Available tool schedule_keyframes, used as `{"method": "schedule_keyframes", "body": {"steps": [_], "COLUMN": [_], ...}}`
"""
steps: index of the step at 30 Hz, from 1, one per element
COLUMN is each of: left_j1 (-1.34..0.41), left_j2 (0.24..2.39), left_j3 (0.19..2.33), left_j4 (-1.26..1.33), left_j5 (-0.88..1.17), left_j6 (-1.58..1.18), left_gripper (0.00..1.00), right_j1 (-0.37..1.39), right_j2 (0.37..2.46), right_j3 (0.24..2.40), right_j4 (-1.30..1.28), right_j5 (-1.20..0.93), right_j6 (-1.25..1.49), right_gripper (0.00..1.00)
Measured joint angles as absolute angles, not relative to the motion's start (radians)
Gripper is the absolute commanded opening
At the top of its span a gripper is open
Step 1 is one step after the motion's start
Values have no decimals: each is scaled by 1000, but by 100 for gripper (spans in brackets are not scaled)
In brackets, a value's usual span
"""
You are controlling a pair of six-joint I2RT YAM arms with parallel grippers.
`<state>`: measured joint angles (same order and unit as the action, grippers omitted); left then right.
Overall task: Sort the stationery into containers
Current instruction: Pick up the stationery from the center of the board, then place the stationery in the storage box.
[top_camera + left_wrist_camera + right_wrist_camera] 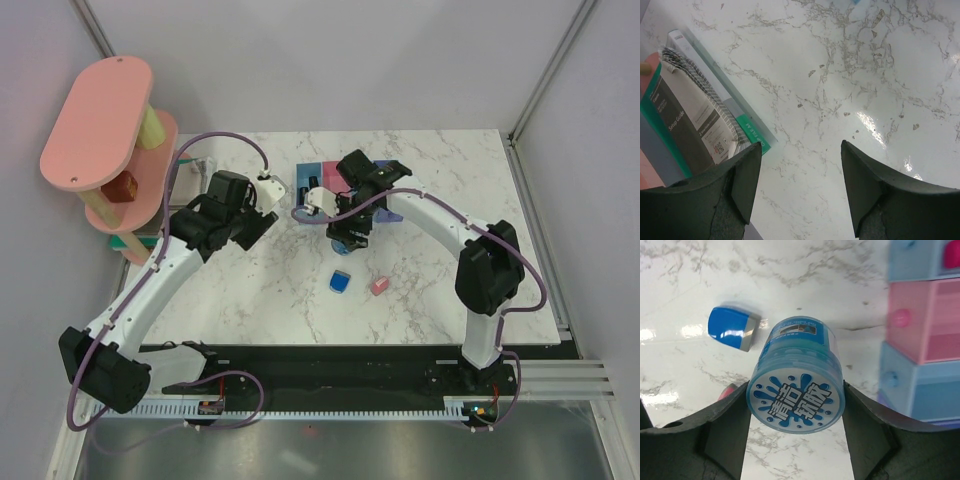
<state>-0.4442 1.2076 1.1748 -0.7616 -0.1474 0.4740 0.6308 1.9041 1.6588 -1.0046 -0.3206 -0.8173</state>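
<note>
My right gripper (796, 415) is shut on the round blue roll (797, 385), a squat blue tub with a printed lid, with a finger against each side. In the top view the right gripper (349, 238) stands just in front of the containers (318, 178), a row of blue and pink bins that the arm partly hides. The bins (922, 330) fill the right edge of the right wrist view. The blue wedge block (341, 282) (732, 328) and the pink eraser (380, 286) (727, 390) lie on the marble nearby. My left gripper (800, 185) (262, 224) hangs open over bare marble.
A pink tiered shelf tower (100, 125) stands at the far left, holding a small brown item. Booklets in a clear file (690, 115) lie by the left gripper. Grey walls close the table at the back and sides.
</note>
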Motion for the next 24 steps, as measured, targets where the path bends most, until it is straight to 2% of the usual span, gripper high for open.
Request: {"method": "schedule_keyframes", "body": {"steps": [8,14,24], "left_j1": [-444,-444,-444], "left_j2": [1199,1162,1127], "left_j3": [1173,1171,1171], "left_j4": [-765,-781,-816], "left_j5": [-148,-147,-150], "left_j6": [475,476,476], "left_gripper": [72,72,72], "right_j1": [630,607,569], "right_j2": [1907,2034,2236], "right_j3": [1863,2042,2081], "right_j4": [-956,-873,-730], "right_j5": [-205,-121,-32], "right_j6": [-817,-843,-869], "right_gripper": [56,56,56]}}
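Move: The right hand already holds the blue jar clear of the board; the pink compartment lies about 18 cm ahead, 1 cm left and 6 cm below it. Either side of that compartment, about 7 cm off at the same reach, are the marker compartment on the left and the light-blue one on the right. The blue block lies 11 cm behind the hand, 1 cm right. From the left hand, the pink compartment is roughly 20 cm ahead and 19 cm right. Keeping its pinch on the blue jar, the right hand swings it about 18 cm forward and slightly left in an arc, rising some 9 cm, then sinking most of that height again towards the pink compartment. On the way the wrist tips the fingertips outward by roughly 25 degrees with a small clockwise turn, while the empty left hand eases a couple of centimetres back and up. ##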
